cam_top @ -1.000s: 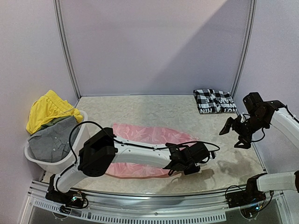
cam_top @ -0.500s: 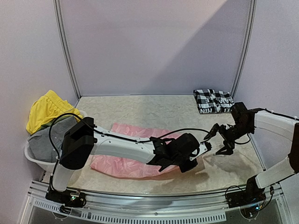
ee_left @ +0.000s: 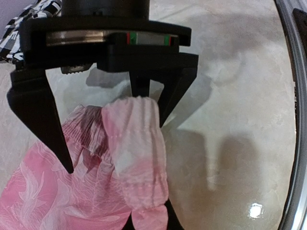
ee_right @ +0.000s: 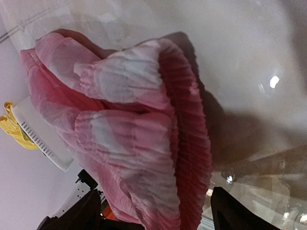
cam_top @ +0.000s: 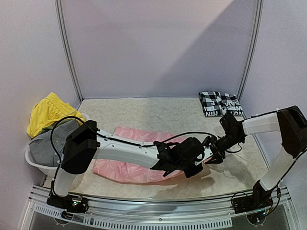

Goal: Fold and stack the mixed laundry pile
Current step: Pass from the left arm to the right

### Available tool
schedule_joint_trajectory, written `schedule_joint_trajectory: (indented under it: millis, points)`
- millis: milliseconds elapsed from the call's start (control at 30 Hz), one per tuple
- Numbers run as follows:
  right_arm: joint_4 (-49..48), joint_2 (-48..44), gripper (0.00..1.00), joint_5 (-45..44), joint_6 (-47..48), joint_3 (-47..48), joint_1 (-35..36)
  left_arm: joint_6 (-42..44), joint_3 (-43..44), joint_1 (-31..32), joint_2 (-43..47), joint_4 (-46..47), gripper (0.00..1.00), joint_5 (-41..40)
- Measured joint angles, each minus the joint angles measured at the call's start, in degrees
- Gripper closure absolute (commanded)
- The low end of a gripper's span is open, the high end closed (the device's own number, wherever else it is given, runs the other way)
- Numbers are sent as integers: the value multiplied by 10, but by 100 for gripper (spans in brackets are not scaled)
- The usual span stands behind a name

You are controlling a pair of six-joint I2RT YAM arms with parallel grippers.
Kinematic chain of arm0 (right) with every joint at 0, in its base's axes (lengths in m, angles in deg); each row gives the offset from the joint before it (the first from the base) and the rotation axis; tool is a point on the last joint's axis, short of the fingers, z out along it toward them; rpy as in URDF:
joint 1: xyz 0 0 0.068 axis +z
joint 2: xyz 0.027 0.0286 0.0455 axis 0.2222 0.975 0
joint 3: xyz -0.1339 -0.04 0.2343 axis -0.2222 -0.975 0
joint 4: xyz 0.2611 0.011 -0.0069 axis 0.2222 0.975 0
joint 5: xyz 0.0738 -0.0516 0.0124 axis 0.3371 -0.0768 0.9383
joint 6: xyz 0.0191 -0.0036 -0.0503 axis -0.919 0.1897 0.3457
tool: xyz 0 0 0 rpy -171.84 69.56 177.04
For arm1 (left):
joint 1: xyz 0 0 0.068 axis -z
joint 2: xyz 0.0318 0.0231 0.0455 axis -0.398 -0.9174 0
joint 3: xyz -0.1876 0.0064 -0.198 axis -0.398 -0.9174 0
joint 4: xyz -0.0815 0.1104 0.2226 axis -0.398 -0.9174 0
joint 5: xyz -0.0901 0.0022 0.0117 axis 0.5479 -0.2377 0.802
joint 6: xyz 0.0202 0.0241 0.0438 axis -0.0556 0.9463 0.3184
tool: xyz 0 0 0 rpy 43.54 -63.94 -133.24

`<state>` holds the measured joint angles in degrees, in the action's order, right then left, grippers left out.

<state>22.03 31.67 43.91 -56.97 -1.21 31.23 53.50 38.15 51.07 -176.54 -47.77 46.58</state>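
The thin pink garment (cam_top: 129,167) lies spread across the middle of the table. My left gripper (cam_top: 200,157) is shut on its gathered right end, and the cloth (ee_left: 134,143) hides most of the left gripper (ee_left: 158,223) in the left wrist view. My right gripper (cam_top: 214,153) stands open right beside it, one finger on each side of the same bunched pink edge (ee_right: 124,134); the right gripper (ee_right: 156,201) is not clamped. The folded black-and-white checked shirt (cam_top: 219,104) rests at the back right. Yellow (cam_top: 45,112) and grey (cam_top: 53,141) garments sit in the basket.
A white plastic basket (cam_top: 36,163) stands at the table's left edge. Metal frame posts and purple walls enclose the back and sides. The left arm stretches low across the front half of the table, over the pink garment.
My right arm has swung in from the right side to the pink garment's end, and its jaws have narrowed slightly. The left arm shifted early on, still holding the cloth.
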Motion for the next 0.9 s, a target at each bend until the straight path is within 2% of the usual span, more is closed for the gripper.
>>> schedule_joint_trajectory:
  millis: [133,300,367,400,433,500,567,600,633,667,800,900]
  points:
    - [-34,29,53,12,-9,-4,1,-3,0,0,0,0,100,-1]
    - [-73,46,87,27,-19,-5,2,-9,-1,0,0,2,100,-2]
    - [-81,47,99,33,-21,-4,2,-12,-1,0,0,2,97,-2]
    - [-82,47,100,34,-17,-2,3,-13,-1,0,0,2,92,-3]
    - [-80,48,100,35,-18,2,3,-13,-1,0,0,3,82,-3]
    - [-72,51,100,35,-12,14,3,-20,-1,0,0,2,59,-5]
    - [-61,53,100,32,-2,28,3,-31,1,0,3,-8,40,-6]
    - [-50,53,100,29,4,36,3,-37,2,0,6,-19,28,-9]
    - [-40,53,100,24,12,44,3,-44,3,0,11,-30,11,-13]
    - [-30,53,100,18,19,52,3,-45,3,0,17,-40,2,-15]
    - [29,53,100,-13,61,86,3,-74,2,0,67,-88,1,-37]
    - [82,53,100,-43,91,111,3,-101,2,-2,116,-135,8,-45]
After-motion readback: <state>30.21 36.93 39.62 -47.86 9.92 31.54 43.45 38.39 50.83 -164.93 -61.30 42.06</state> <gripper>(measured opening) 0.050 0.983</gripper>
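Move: The right hand's half-closed fingers already straddle the waistband of the pink shorts; the stretch they will shut on is about 1 cm ahead, 1 cm left and 1 cm below. From that hand the spread shorts' body lies about 30 cm left, 3 cm ahead and 4 cm lower; the folded checked shirt is some 37 cm ahead, 15 cm right, 3 cm lower. The left hand still pinches the band's end; the right's gripping spot is about 3 cm ahead and 4 cm right of it, level. The right fingers close on the waistband, pinching it while the hand sinks about 1 cm and eases forward and slightly left; then it carries the band forward and up, ending some 3 cm farther out. Only once that grip is shut does the left hand, still until then, open wide, let go and lift away about 8 cm, going some 4 cm left and turning 10 degrees counter-clockwise. ##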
